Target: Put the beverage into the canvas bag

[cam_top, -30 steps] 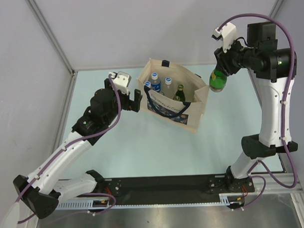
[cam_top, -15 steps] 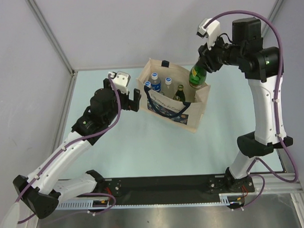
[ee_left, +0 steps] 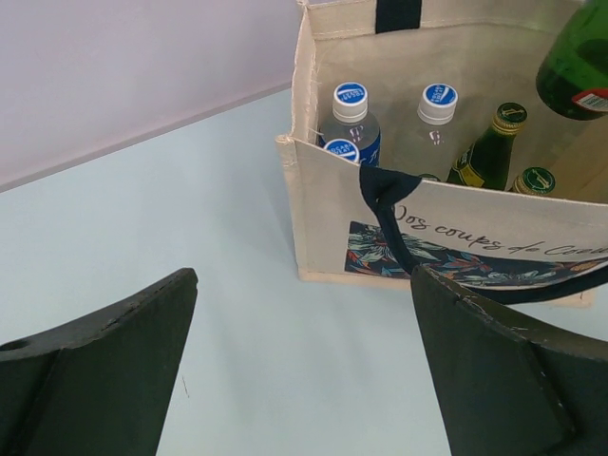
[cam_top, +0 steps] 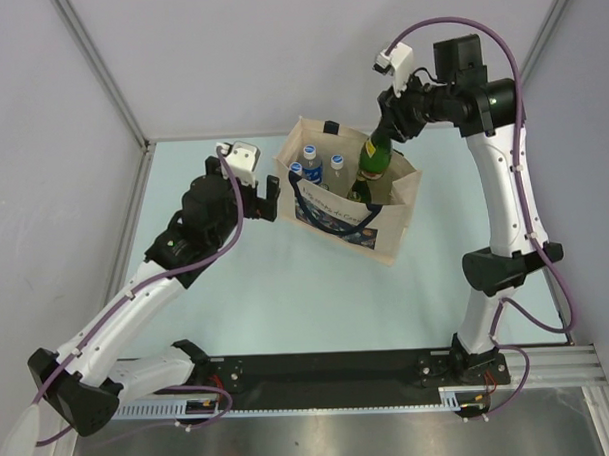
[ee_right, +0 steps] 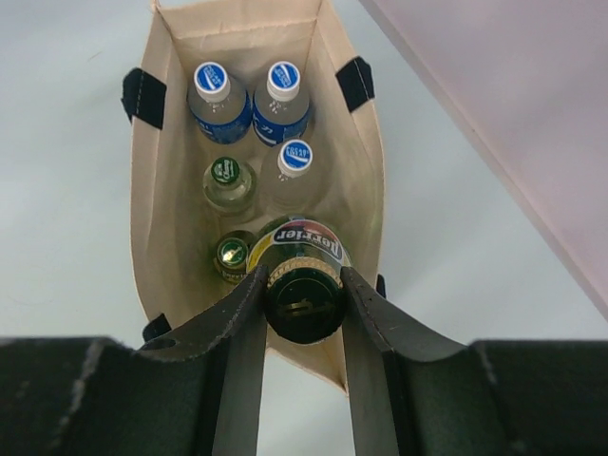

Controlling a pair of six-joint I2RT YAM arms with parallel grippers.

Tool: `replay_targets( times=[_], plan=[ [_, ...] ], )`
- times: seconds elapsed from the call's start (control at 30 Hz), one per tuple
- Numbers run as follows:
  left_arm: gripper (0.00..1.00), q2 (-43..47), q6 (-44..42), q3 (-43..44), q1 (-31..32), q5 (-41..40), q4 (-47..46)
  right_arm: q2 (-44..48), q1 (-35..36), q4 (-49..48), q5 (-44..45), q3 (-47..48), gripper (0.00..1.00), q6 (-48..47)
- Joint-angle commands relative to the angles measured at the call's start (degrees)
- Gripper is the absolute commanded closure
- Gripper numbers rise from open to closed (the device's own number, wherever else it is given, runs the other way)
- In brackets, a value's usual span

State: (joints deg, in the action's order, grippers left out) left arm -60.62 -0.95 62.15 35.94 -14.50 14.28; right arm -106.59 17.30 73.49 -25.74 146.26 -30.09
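The canvas bag (cam_top: 389,237) stands upright at the middle of the table, beige with navy handles and a dark printed panel. The beverage, a green glass bottle (cam_top: 373,159), hangs neck-up over the bag's right end, its base at the rim. My right gripper (cam_top: 389,118) is shut on its capped neck. In the right wrist view the fingers clamp the bottle's cap (ee_right: 303,302) above the bag's open mouth (ee_right: 160,199). My left gripper (cam_top: 268,200) stands open just left of the bag (ee_left: 323,223), holding nothing; the green bottle (ee_left: 578,59) shows at the top right there.
Inside the bag stand three blue-capped water bottles (cam_top: 311,154) and green glass bottles (cam_top: 361,177). A navy handle (ee_left: 384,204) droops over the front panel. Grey walls close the table at the back and both sides.
My right arm has swung left with the green bottle, from beside the bag's right end to over its open mouth. The left arm has stayed put.
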Motion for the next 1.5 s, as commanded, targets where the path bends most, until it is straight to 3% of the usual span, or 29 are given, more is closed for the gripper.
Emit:
replay_targets(
  times=[0.0,0.43,0.73,1.3,1.47],
  plan=[
    [0.00,1.9,0.5,0.6,-0.8,-1.1,-1.2,3.2,-2.6,-6.3,-3.6,-1.2,1.00,-2.0],
    [0.00,0.2,2.3,1.0,-2.0,1.1,-2.3,9.6,-5.8,-3.9,-4.1,-17.8,1.00,-7.6],
    [0.00,2.2,3.8,-0.4,-2.5,1.1,-2.2,11.8,-4.9,-7.5,-4.8,-32.3,1.00,-11.8],
    [0.00,6.0,10.3,-3.7,-3.9,0.8,-1.7,7.1,-0.4,-13.6,-2.3,-42.5,1.00,-13.2],
    [0.00,7.1,12.1,-4.6,-4.7,1.5,-1.8,7.3,0.2,-14.6,-1.3,-46.1,0.88,-14.1]
  ],
)
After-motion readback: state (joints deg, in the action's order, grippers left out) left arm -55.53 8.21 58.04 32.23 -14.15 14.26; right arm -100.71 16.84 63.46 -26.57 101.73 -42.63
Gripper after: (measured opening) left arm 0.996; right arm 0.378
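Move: My right hand holds the green bottle by its neck above the bag; the empty floor spot at the bag's right end lies about 3 cm back, 1 cm right and 39 cm down. Standing green bottles are some 2 cm ahead and 2 cm left, and 2 cm back and 5 cm left; a clear bottle is 4 cm ahead and 6 cm left, all roughly 30 cm down. From my left hand, that spot is about 4 cm ahead, 19 cm right and 30 cm down. I lower the green bottle about 20 cm with my right hand into the free right end of the bag, swinging right and then back on the way to clear the standing bottles, and easing left again lower down. My fingers tip some 20 degrees steeper and keep their grip on the neck; my open left hand drifts about 2 cm left. ##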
